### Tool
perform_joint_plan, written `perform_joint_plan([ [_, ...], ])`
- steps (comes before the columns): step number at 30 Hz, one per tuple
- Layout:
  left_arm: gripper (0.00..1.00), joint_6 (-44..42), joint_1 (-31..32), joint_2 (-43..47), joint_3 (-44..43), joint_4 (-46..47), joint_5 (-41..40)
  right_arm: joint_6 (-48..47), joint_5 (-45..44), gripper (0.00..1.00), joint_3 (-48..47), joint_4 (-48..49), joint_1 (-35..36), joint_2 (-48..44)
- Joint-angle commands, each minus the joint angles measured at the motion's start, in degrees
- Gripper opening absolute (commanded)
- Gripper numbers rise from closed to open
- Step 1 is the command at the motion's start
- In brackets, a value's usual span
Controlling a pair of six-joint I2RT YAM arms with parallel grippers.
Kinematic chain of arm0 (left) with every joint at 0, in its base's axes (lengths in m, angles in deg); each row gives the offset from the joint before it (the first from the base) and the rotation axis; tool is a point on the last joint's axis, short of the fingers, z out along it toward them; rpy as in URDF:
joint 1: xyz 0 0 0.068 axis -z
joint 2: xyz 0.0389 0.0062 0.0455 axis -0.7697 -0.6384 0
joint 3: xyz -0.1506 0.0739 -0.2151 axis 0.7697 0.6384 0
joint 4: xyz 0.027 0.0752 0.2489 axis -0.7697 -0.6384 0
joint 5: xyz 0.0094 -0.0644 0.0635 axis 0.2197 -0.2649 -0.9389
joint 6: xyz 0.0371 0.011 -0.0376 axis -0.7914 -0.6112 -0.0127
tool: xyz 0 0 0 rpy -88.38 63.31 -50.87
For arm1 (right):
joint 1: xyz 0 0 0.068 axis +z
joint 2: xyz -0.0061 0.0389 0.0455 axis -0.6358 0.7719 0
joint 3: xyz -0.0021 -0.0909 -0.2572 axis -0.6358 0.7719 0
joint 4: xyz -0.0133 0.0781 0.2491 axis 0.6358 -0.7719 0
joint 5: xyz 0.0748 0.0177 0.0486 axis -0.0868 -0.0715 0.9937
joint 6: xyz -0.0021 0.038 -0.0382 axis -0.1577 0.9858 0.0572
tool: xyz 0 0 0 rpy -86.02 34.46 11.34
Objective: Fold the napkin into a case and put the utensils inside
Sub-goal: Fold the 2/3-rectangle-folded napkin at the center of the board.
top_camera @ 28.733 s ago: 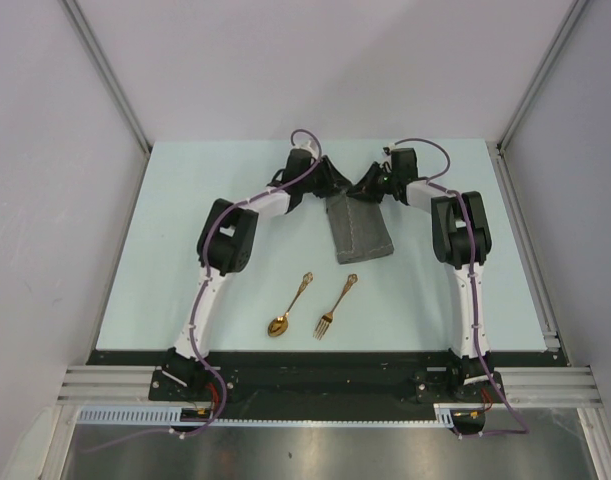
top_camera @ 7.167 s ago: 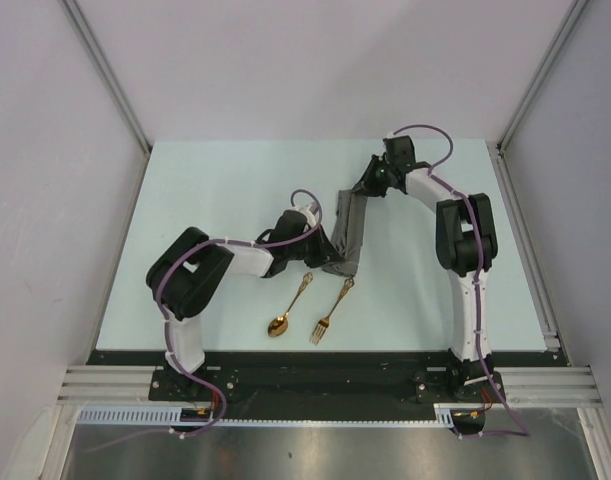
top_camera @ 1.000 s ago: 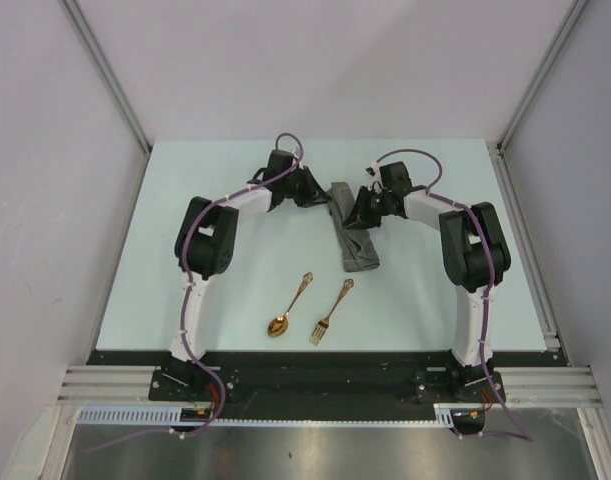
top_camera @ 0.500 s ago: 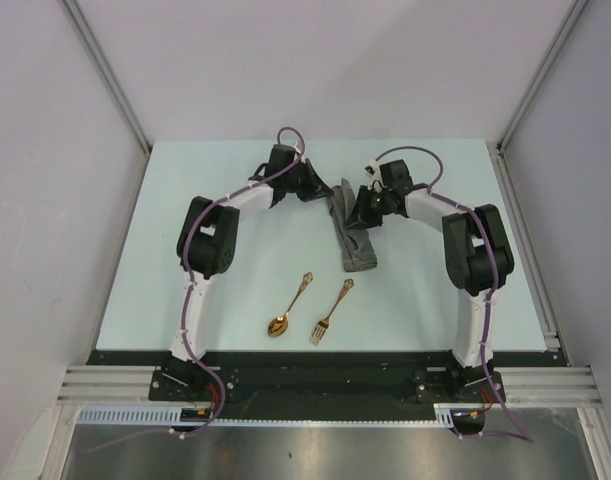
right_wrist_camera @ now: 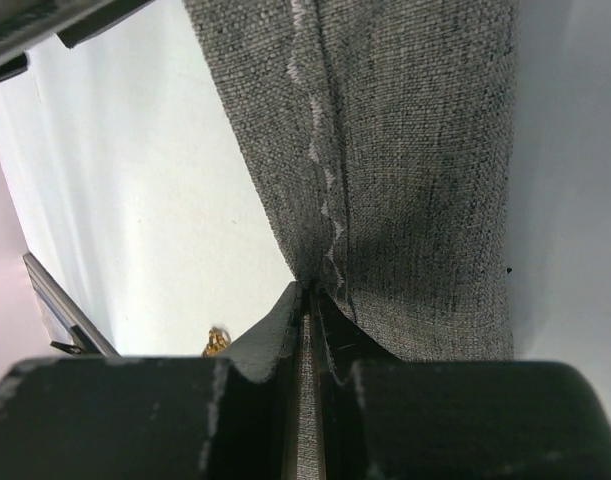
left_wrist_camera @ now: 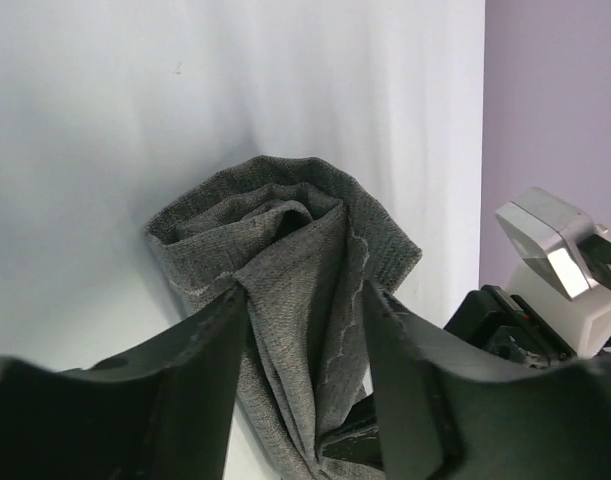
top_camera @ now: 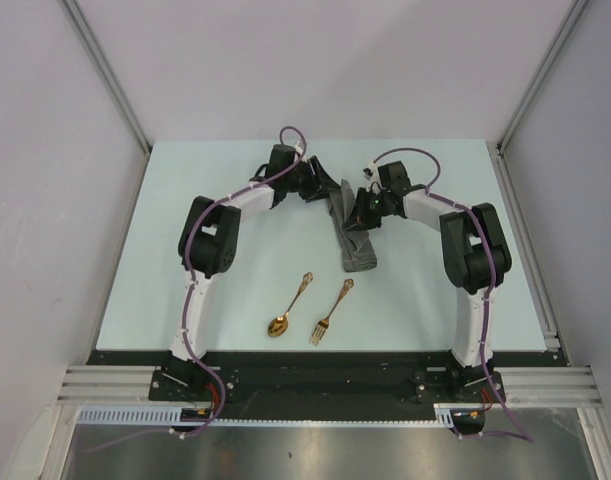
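The napkin (top_camera: pixel 352 238) is a dark grey cloth folded into a narrow strip, lying mid-table with its far end raised. My left gripper (top_camera: pixel 325 190) stands open at that far end. In the left wrist view its fingers (left_wrist_camera: pixel 200 350) straddle the bunched napkin (left_wrist_camera: pixel 285 240) without pinching it. My right gripper (top_camera: pixel 359 214) is shut on a fold of the napkin (right_wrist_camera: pixel 405 150), with cloth pinched between the pads (right_wrist_camera: pixel 307 310). The gold spoon (top_camera: pixel 288 307) and gold fork (top_camera: pixel 331 310) lie side by side nearer the arm bases, apart from the cloth.
The pale table (top_camera: pixel 205 260) is walled by grey panels on the left, right and back. A metal rail (top_camera: pixel 525 250) runs along its right edge. The right arm's wrist body (left_wrist_camera: pixel 555 250) shows close behind the napkin in the left wrist view.
My left gripper is still at the napkin's far end, and its jaws have spread. The right gripper is still shut but has moved nearer the arm bases. Spoon and fork have not moved.
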Motion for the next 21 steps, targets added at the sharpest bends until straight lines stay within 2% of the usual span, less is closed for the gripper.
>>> perform_joint_plan([
  [1, 0.60, -1.4, -0.1, 2.5, -0.9, 3.3, 1.1, -1.2, 0.9, 0.10, -1.5, -0.4, 0.4, 0.8],
  [3, 0.63, -1.3, -0.1, 3.1, 0.3, 3.8, 1.0, -1.5, 0.9, 0.10, -1.7, -0.5, 0.4, 0.9],
  [8, 0.64, -0.2, -0.2, 6.5, 7.6, 10.2, -0.2, -1.6, 0.9, 0.09, -2.4, -0.7, 0.3, 1.6],
  [10, 0.80, 0.2, -0.2, 8.8, 10.4, 13.6, -0.4, -1.6, 1.0, 0.09, -2.6, -0.7, 0.2, 1.7],
  [11, 0.81, 0.5, -0.2, 9.3, 12.5, 16.6, -0.4, -1.7, 1.0, 0.10, -2.8, -0.7, 0.3, 1.7],
  [15, 0.86, 0.5, -0.2, 8.9, 11.2, 16.3, -0.3, -2.0, 1.0, 0.09, -3.5, -1.3, 0.3, 2.1],
  [21, 0.86, 1.3, 0.1, 8.8, 12.1, 19.0, -0.7, -2.0, 1.1, 0.09, -3.9, -1.4, 0.5, 2.2],
])
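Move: The far end of the folded napkin, with its bunched flap, lies just off the left hand's part-open fingertips, about 3 cm to the right, level ahead and some 2 cm below; the fork is roughly 29 cm back, straight behind, and the spoon 28 cm back and 11 cm left, both about 4 cm below. From the right hand, whose nearly shut tips sit on the napkin's seam at mid-length, that far end is about 9 cm ahead and 1 cm left, at the same height. The right hand keeps its nearly shut fingertips on the napkin's seam, settling barely half a centimetre lower. The left hand, already empty, spreads its fingers from half open to almost wide beside the far end, draws back about 2 cm with a 1 cm dip, then eases slightly forward and up again, tipping up some 5 degrees. ##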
